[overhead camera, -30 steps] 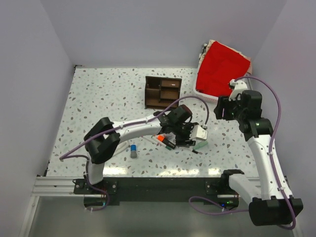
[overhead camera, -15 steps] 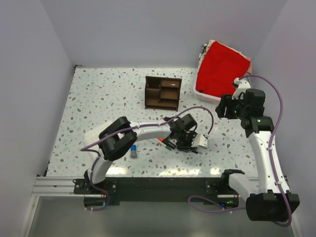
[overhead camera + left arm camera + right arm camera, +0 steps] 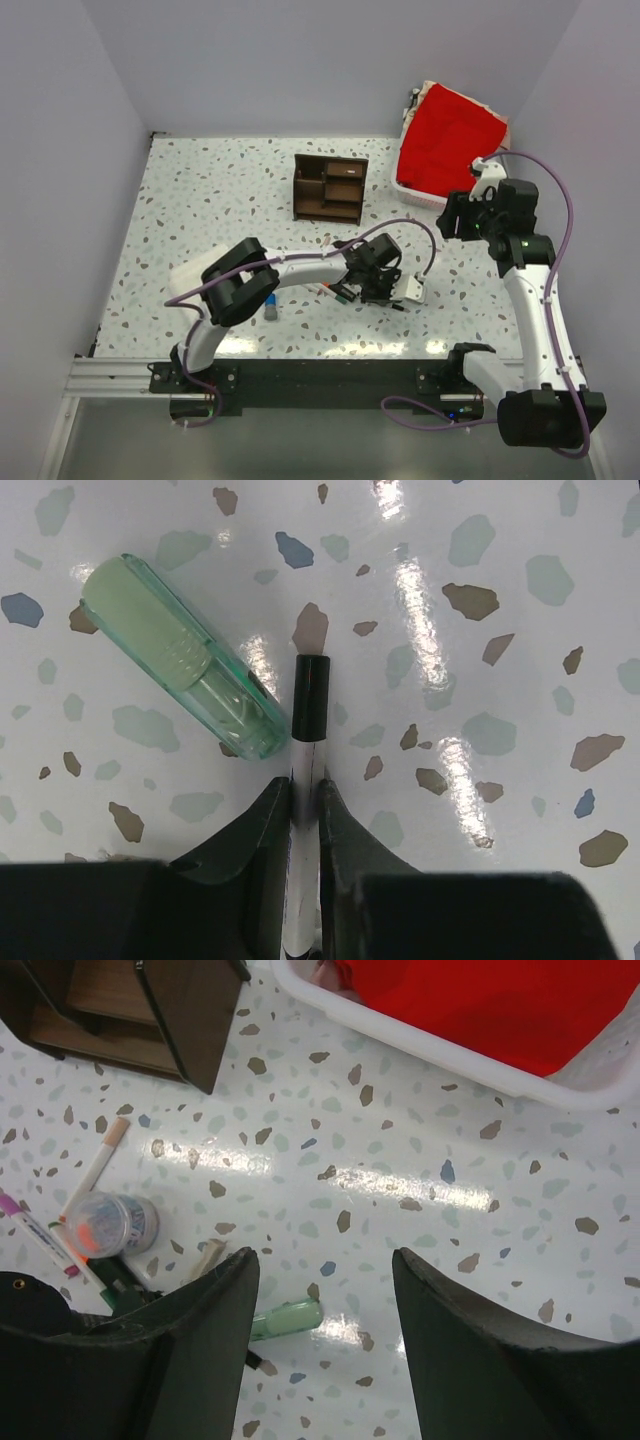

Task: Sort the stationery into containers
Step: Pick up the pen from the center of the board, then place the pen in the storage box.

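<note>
My left gripper is down at the table, shut on a thin white pen with a black cap. In the top view it is at the front middle. A mint-green cap-like piece lies touching the pen's left side and also shows in the right wrist view. My right gripper is open and empty, high above the table at the right. The dark brown wooden organizer stands at the back middle. A round bluish pot, pale pens and an orange highlighter lie by the left gripper.
A white basket with red cloth stands at the back right, close to the right arm. A blue-capped grey stick lies near the front edge, left of the left gripper. A white cloth shows partly under the left arm.
My left arm has folded in and lowered, bringing its gripper down around the white pen beside the mint-green piece. My right arm has shifted slightly to the right.
</note>
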Available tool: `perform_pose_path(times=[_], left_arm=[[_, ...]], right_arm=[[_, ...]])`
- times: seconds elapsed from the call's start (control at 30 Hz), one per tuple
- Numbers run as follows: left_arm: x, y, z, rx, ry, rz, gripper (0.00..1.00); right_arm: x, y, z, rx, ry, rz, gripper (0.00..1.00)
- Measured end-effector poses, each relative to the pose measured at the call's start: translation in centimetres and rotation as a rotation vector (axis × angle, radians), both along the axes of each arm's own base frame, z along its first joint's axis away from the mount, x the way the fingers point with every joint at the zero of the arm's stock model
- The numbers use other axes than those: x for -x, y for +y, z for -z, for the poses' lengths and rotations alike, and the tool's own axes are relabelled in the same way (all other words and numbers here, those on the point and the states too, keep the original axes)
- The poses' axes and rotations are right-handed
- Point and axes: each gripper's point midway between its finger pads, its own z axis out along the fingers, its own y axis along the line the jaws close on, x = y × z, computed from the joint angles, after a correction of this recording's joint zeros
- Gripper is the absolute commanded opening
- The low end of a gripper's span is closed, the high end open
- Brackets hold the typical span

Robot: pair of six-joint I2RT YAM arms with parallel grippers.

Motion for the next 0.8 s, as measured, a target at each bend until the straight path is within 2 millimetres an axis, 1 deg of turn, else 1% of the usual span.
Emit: perform_pose_path(times=[0.07, 0.13, 0.17, 0.2, 0.23, 0.27, 0.3, 0.33, 0.37, 0.4, 0.43, 0.47, 0.5, 0.53, 0.57, 0.6, 0.67, 0.7, 0.73, 0.8], left_arm=[[0.3, 0.4, -0.2, -0.002, 0.003, 0.002, 0.0], [0.8, 1.6, -0.5, -0.038, 0.018, 0.0, 0.0], [0.9, 2.3, -1.0, -0.053, 0.028, -0.004, 0.0], [1.1, 2.9, -2.0, -0.061, 0.043, -0.003, 0.0], [1.1, 3.4, -3.4, -0.056, 0.058, -0.002, 0.0], [0.7, 3.7, -5.5, -0.037, 0.069, -0.004, 0.0], [-0.2, 3.6, -7.9, 0.0, 0.072, -0.013, 0.0], [-1.4, 3.2, -10.6, 0.056, 0.064, -0.024, 0.0], [-3.2, 2.9, -13.8, 0.135, 0.043, -0.044, 0.0], [-5.0, 2.9, -17.0, 0.219, 0.015, -0.065, 0.0], [-6.4, 3.2, -19.4, 0.282, -0.007, -0.093, 0.0], [-8.2, 3.9, -22.3, 0.371, -0.031, -0.128, 0.0], [-9.9, 4.9, -24.7, 0.454, -0.06, -0.168, 0.0], [-11.2, 5.9, -26.6, 0.527, -0.073, -0.211, 0.0], [-12.9, 7.3, -28.3, 0.612, -0.097, -0.263, 0.0], [-14.5, 8.6, -29.4, 0.69, -0.122, -0.308, 0.0], [-17.4, 10.9, -30.1, 0.808, -0.14, -0.401, 0.0], [-19.1, 11.9, -30.2, 0.877, -0.163, -0.436, 0.0], [-20.7, 12.7, -29.8, 0.923, -0.162, -0.469, 0.0], [-24.4, 13.4, -28.9, 0.985, -0.143, -0.518, 0.0]], right_arm=[[0.0, -0.1, -0.1, 0.012, -0.001, -0.007, 0.59], [0.0, -0.1, -0.3, 0.023, -0.005, -0.014, 0.59], [-0.1, -0.2, -0.6, 0.028, -0.009, -0.015, 0.59], [-0.1, -0.2, -0.7, 0.031, -0.012, -0.016, 0.59], [-0.1, -0.3, -0.9, 0.035, -0.016, -0.017, 0.59], [-0.1, -0.3, -1.1, 0.036, -0.019, -0.018, 0.58], [-0.2, -0.3, -1.2, 0.038, -0.019, -0.019, 0.58], [-0.3, -0.3, -1.3, 0.038, -0.019, -0.019, 0.58], [-0.3, -0.3, -1.2, 0.038, -0.016, -0.019, 0.58], [-0.4, -0.3, -1.0, 0.037, -0.01, -0.019, 0.57], [-0.6, -0.3, -0.8, 0.036, -0.001, -0.019, 0.57], [-0.8, -0.3, -0.6, 0.033, 0.009, -0.018, 0.57], [-1.0, -0.3, -0.2, 0.03, 0.024, -0.017, 0.57], [-1.2, -0.3, 0.1, 0.028, 0.035, -0.016, 0.57], [-1.4, -0.3, 0.3, 0.026, 0.044, -0.015, 0.57], [-1.8, -0.3, 0.4, 0.025, 0.053, -0.015, 0.57], [-2.2, -0.3, 0.4, 0.021, 0.059, -0.017, 0.56], [-2.4, -0.3, 0.2, 0.02, 0.057, -0.018, 0.56], [-2.6, -0.3, 0.1, 0.02, 0.054, -0.019, 0.56], [-3.0, -0.3, -0.5, 0.021, 0.043, -0.022, 0.56]])
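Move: My left hand already holds the pen just off the board. The brown organizer stands about 26 cm ahead and 12 cm to its left, its middle some 4 cm higher. The clear jar lies roughly 8 cm ahead and 10 cm left, the red-and-black marker 2 cm ahead and 11 cm left, the green tube 2 cm ahead and 5 cm right. From my right hand, the organizer is about 15 cm ahead, 26 cm left and 17 cm below. Keeping the pen pinched, my left hand shifts a few centimetres left as it comes off the board, then climbs fast to nearly 30 cm while sweeping some 24 cm forward and 13 cm left, over to the brown organizer. The wrist swings up about 60 degrees, so the fingers end nearly level, pointing right and forward. My right hand, open and empty, eases 3 cm forward. ##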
